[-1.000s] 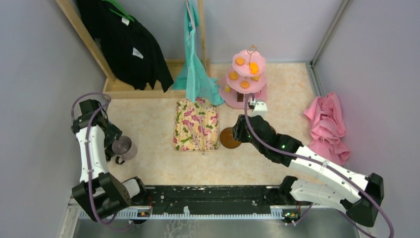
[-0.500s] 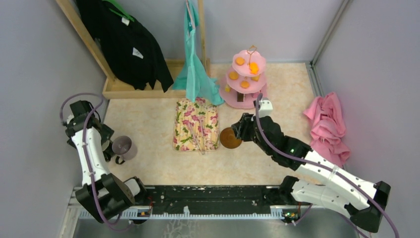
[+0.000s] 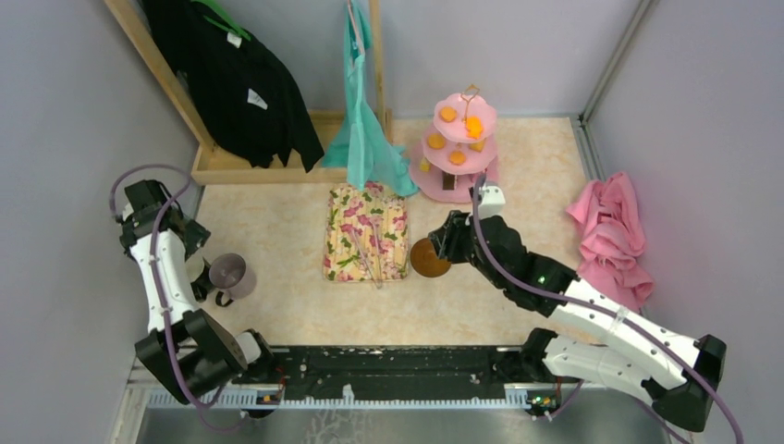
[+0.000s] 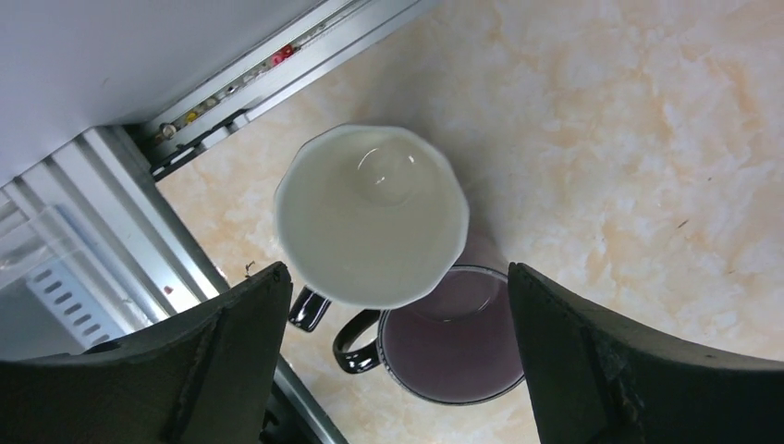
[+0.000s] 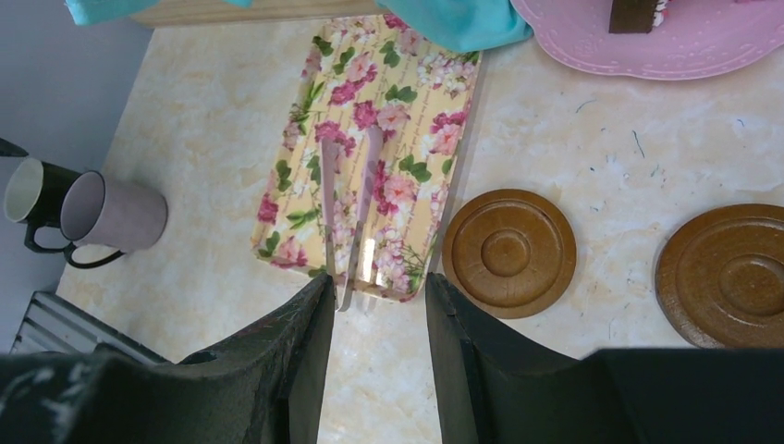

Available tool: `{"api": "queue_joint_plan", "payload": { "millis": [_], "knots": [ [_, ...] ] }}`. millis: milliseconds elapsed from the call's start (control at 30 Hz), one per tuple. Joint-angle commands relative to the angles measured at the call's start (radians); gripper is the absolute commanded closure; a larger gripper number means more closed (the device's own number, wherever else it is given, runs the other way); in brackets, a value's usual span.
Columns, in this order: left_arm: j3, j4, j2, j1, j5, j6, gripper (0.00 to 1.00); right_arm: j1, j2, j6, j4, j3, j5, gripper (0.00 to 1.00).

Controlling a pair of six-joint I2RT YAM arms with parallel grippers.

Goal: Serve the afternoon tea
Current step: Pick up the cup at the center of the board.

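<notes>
The cream mug and the mauve-grey mug stand touching at the table's left edge. My left gripper hangs open above them, its wide jaws straddling both without touching. Two round brown saucers lie right of the floral tray. My right gripper hovers open and empty near the saucer beside the tray. The pink three-tier stand at the back carries orange snacks and a brown snack on its lowest tier. From above only one saucer shows, beside the right gripper.
A floral tray with metal tongs lies mid-table. A teal cloth and a black garment hang from a wooden frame at the back. A pink cloth lies at right. A metal rail borders the mugs.
The left arm's elbow has swung back toward the left wall while its gripper stays over the mugs. The right arm has risen slightly near the saucer.
</notes>
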State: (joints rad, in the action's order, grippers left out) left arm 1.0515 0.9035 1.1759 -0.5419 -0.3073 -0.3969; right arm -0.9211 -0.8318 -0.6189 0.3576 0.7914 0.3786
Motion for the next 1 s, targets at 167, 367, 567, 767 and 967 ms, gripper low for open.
{"api": "queue_joint_plan", "payload": {
  "millis": [167, 367, 567, 767, 967],
  "knots": [
    [0.014, -0.136, 0.081, -0.010, 0.044, 0.055, 0.09, -0.012, -0.046, 0.015, -0.082, 0.004, 0.000, 0.59],
    [0.015, -0.201, 0.155, -0.010, 0.063, 0.067, 0.11, -0.012, -0.092, 0.016, -0.104, 0.008, 0.005, 0.59],
    [-0.005, -0.236, 0.229, -0.010, 0.094, 0.067, 0.20, -0.012, -0.141, 0.013, -0.128, 0.004, 0.006, 0.59],
    [-0.044, -0.266, 0.255, -0.009, 0.129, 0.065, 0.34, -0.012, -0.162, 0.002, -0.143, -0.008, 0.005, 0.59],
    [-0.078, -0.274, 0.250, -0.010, 0.154, 0.069, 0.57, -0.014, -0.148, -0.005, -0.135, -0.011, 0.005, 0.59]
  ]
}}
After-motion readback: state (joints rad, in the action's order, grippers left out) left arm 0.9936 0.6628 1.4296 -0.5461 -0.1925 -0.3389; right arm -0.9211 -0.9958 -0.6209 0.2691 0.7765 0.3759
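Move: The cream cup stands almost straight under the open left hand, about 1 cm ahead, 1 cm to its left, its middle some 11 cm below. The mauve cup is right beside it, roughly level with the left hand going forward, 7 cm to its right and 12 cm below. From the right hand, the cream cup lies about 52 cm to the left, 2 cm back and 18 cm lower. The left hand swings forward about 5 cm across the cream cup's mouth to its far wall, then drops ever more steeply, some 7 cm in all, turning slightly clockwise as the fingers come from wide to about half open astride the rim, one finger inside the cup and one outside; whether they touch the wall yet can't be seen. Meanwhile the right hand, empty and with its fingers held as they were, sinks about 4 cm over the table and drifts a little left and forward. ##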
